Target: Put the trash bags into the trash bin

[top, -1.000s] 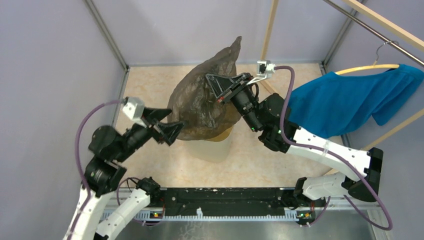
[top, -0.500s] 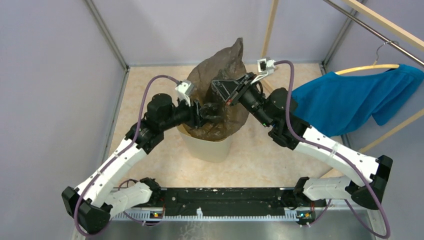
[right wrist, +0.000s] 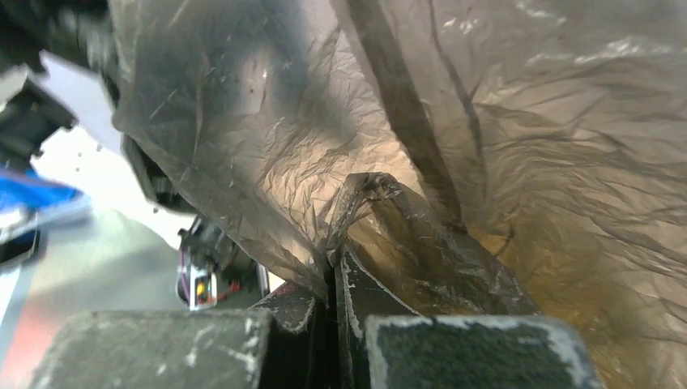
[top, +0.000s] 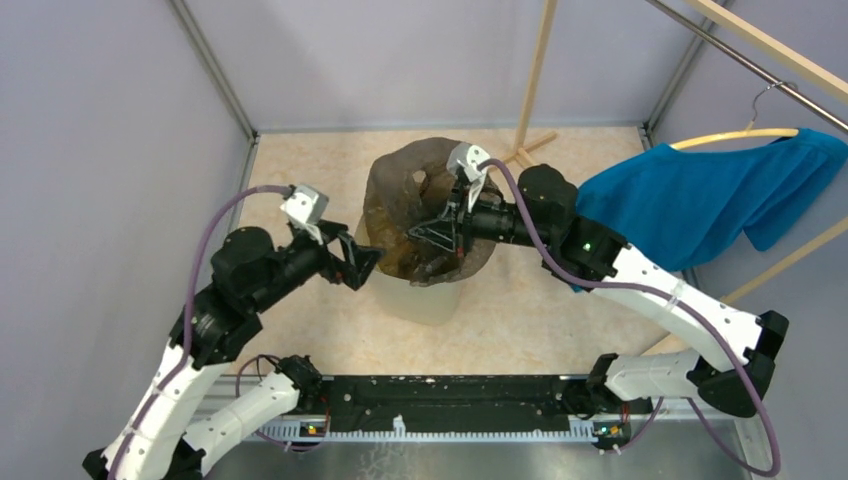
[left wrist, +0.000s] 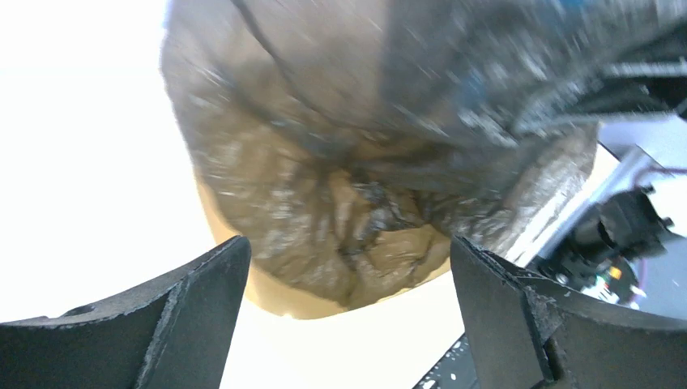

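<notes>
The dark grey-brown, semi-transparent trash bag (top: 400, 195) is heaped over the mouth of the cream-beige trash bin (top: 420, 300) in the middle of the floor. My right gripper (top: 432, 232) is shut on a fold of the bag (right wrist: 364, 194) and reaches low over the bin's opening. My left gripper (top: 362, 262) is open and empty, just left of the bin's rim. In the left wrist view the bag (left wrist: 356, 211) fills the bin (left wrist: 275, 292) ahead of the open fingers (left wrist: 202, 300).
A blue cloth garment (top: 700, 200) hangs on a hanger from a wooden rack at the right. A wooden post (top: 535, 70) stands behind the bin. Grey walls close the left and back sides. A black rail (top: 450, 400) runs along the near edge.
My right gripper has pulled the bag's raised top down onto the bin. My left gripper has drawn back from the bag to the left of the bin and stands open.
</notes>
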Available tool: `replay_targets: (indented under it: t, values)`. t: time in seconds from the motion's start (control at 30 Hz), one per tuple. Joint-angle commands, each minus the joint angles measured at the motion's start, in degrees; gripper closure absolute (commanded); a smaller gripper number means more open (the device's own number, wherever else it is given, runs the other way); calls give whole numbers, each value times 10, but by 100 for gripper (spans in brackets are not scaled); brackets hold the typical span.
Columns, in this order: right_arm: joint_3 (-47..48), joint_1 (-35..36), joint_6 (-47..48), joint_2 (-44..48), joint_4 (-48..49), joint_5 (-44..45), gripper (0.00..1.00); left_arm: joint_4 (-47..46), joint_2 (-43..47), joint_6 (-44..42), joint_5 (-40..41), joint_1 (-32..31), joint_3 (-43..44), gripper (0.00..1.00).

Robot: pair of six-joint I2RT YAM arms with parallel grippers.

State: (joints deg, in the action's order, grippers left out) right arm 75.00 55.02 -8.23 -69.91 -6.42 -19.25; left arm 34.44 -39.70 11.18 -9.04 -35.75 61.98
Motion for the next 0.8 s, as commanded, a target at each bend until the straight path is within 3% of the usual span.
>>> replay_targets:
  t: [0.0,0.13,0.2,0.3,0.4,0.47,0.57,0.67,0.77]
  values:
    - [13,-23,80,46,-50,-123,100,74,-7,-2,184,-1,80,1]
    - [0,-26,96,48,-46,-212,100,99,-60,83,394,-1,154,2]
    - [-5,-26,92,48,-42,-231,100,101,-111,75,428,-1,213,2]
    - [-3,-26,88,44,-44,-243,100,95,-224,41,401,1,328,2]
    - [4,-26,87,33,-44,-266,100,72,-323,-8,323,8,429,2]
    - [9,-26,87,24,-42,-275,100,42,-372,-33,201,23,470,2]
    - [18,-26,67,11,-35,-292,100,-32,-411,-40,-9,39,477,1]
    - [20,-26,58,3,-27,-311,100,-83,-450,-33,-102,41,476,1]
    - [23,-26,49,-4,-22,-323,100,-109,-496,-25,-257,54,481,3]
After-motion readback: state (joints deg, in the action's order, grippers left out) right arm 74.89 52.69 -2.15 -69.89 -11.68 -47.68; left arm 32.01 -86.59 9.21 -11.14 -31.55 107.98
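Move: The left hand, open and empty, has the trash bag's far edge about 17 cm ahead, 10 cm to its right and slightly above. The bin, with the bag draped over its mouth, stands some 8 cm ahead of that hand, 8 cm right and 25 cm below. The right hand already grips the bag; the bin lies roughly 4 cm ahead, 1 cm left and 28 cm below, the bag's far edge about 12 cm ahead, level left-to-right. The left hand keeps its fingers wide open and swings out left and up around the bag's left side, then forward and right, ending about 17 cm farther forward and 10 cm higher close to the bag's far edge. Meanwhile the right hand keeps its shut grip and draws the held part about 7 cm back, its fingers swinging some 25 degrees counter-clockwise. ##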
